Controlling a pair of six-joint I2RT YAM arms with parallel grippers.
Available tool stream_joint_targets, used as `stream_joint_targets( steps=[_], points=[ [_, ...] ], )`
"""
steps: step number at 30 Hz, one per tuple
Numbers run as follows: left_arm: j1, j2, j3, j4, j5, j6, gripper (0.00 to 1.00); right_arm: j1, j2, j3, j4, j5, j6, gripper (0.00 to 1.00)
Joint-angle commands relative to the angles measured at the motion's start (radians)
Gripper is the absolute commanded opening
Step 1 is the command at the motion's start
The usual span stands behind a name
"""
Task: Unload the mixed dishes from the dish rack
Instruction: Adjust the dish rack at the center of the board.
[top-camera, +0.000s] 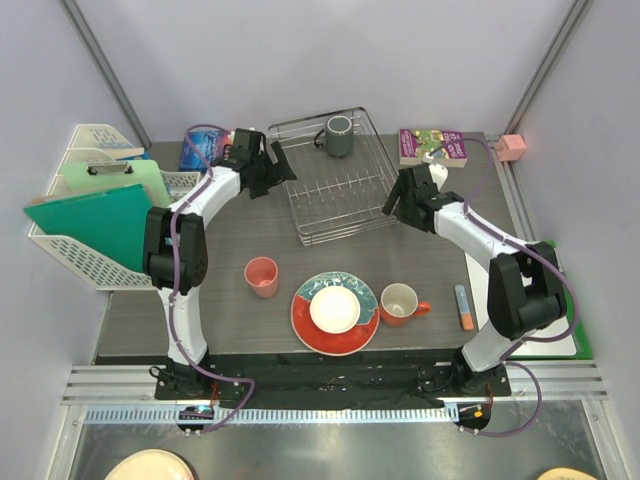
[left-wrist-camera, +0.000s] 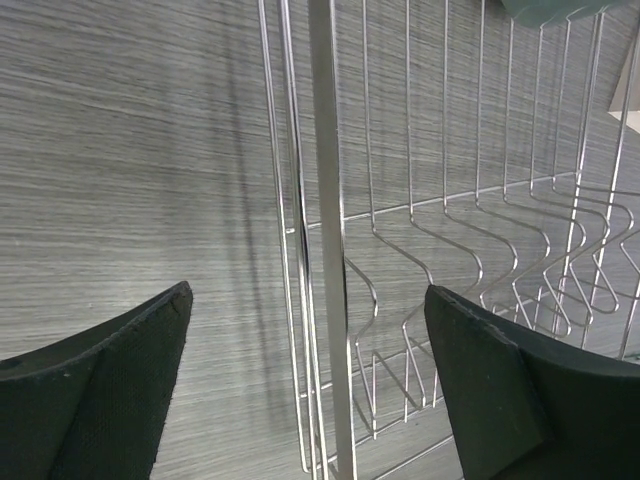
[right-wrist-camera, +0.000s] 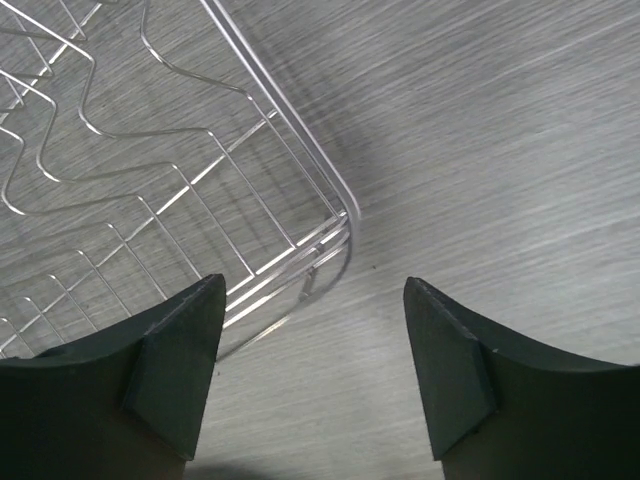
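Note:
The silver wire dish rack (top-camera: 340, 205) stands at the back middle of the table, and a dark grey mug (top-camera: 339, 135) sits in its far corner. On the table in front lie a pink cup (top-camera: 262, 276), a teal plate with a red-orange rim (top-camera: 305, 325) carrying a small white bowl (top-camera: 334, 309), and an orange mug (top-camera: 400, 303). My left gripper (top-camera: 280, 165) is open at the rack's left side, its fingers astride the rim wire (left-wrist-camera: 330, 250). My right gripper (top-camera: 393, 205) is open at the rack's near right corner (right-wrist-camera: 300, 230), with the corner wires between its fingers.
A white lattice basket (top-camera: 85, 255) with green folders stands at the left edge. A book (top-camera: 433, 145) and a pink box (top-camera: 513, 147) lie at the back right, and a blue book (top-camera: 195, 150) at the back left. A marker (top-camera: 463, 307) and a green board (top-camera: 552, 330) are at the right.

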Motion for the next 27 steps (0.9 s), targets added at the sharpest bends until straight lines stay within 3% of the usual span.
stream_joint_targets(
  steps=[1,4,5,9,14,17,27],
  points=[
    [-0.008,0.004,0.047,-0.006,-0.036,0.043,0.9,0.006,0.034,0.041,0.041,-0.013,0.017,0.73],
    [-0.016,0.009,0.048,-0.014,-0.053,0.06,0.8,0.006,0.07,0.061,0.047,-0.016,0.02,0.58],
    [-0.022,0.011,0.05,-0.017,-0.059,0.066,0.77,0.004,0.076,0.066,0.047,-0.018,0.019,0.49],
    [-0.033,0.029,0.071,-0.04,-0.077,0.092,0.62,0.004,0.094,0.081,0.047,-0.013,0.017,0.33],
    [-0.039,0.049,0.102,-0.06,-0.076,0.105,0.47,0.004,0.097,0.091,0.039,0.007,0.003,0.22],
    [-0.044,0.052,0.097,-0.066,-0.076,0.105,0.32,0.004,0.106,0.115,0.019,0.03,-0.021,0.15],
    [-0.051,0.017,0.033,-0.055,-0.064,0.083,0.01,-0.023,0.231,0.352,-0.042,0.131,-0.106,0.01]
  ],
)
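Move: The left hand's open fingers already straddle the dish rack's left rim, gripping height about 2 cm down and 1 cm to the right; the rack's middle is about 12 cm to the right, level fore and aft, and the green mug in it about 14 cm right and 8 cm ahead. For the right hand, the rack's near right corner is about 2 cm straight ahead and 2 cm down, the rack's middle 7 cm ahead and 13 cm left, the purple book 14 cm ahead and 9 cm right. Forward goes the right hand, about 4 cm, its fingers closing early on the rack's right rim by the near corner and keeping that pinch as it carries on. The left hand sinks some 2.5 cm, rolling slightly with its left side up, and closes on the left rim, pinching it, then stays there. ##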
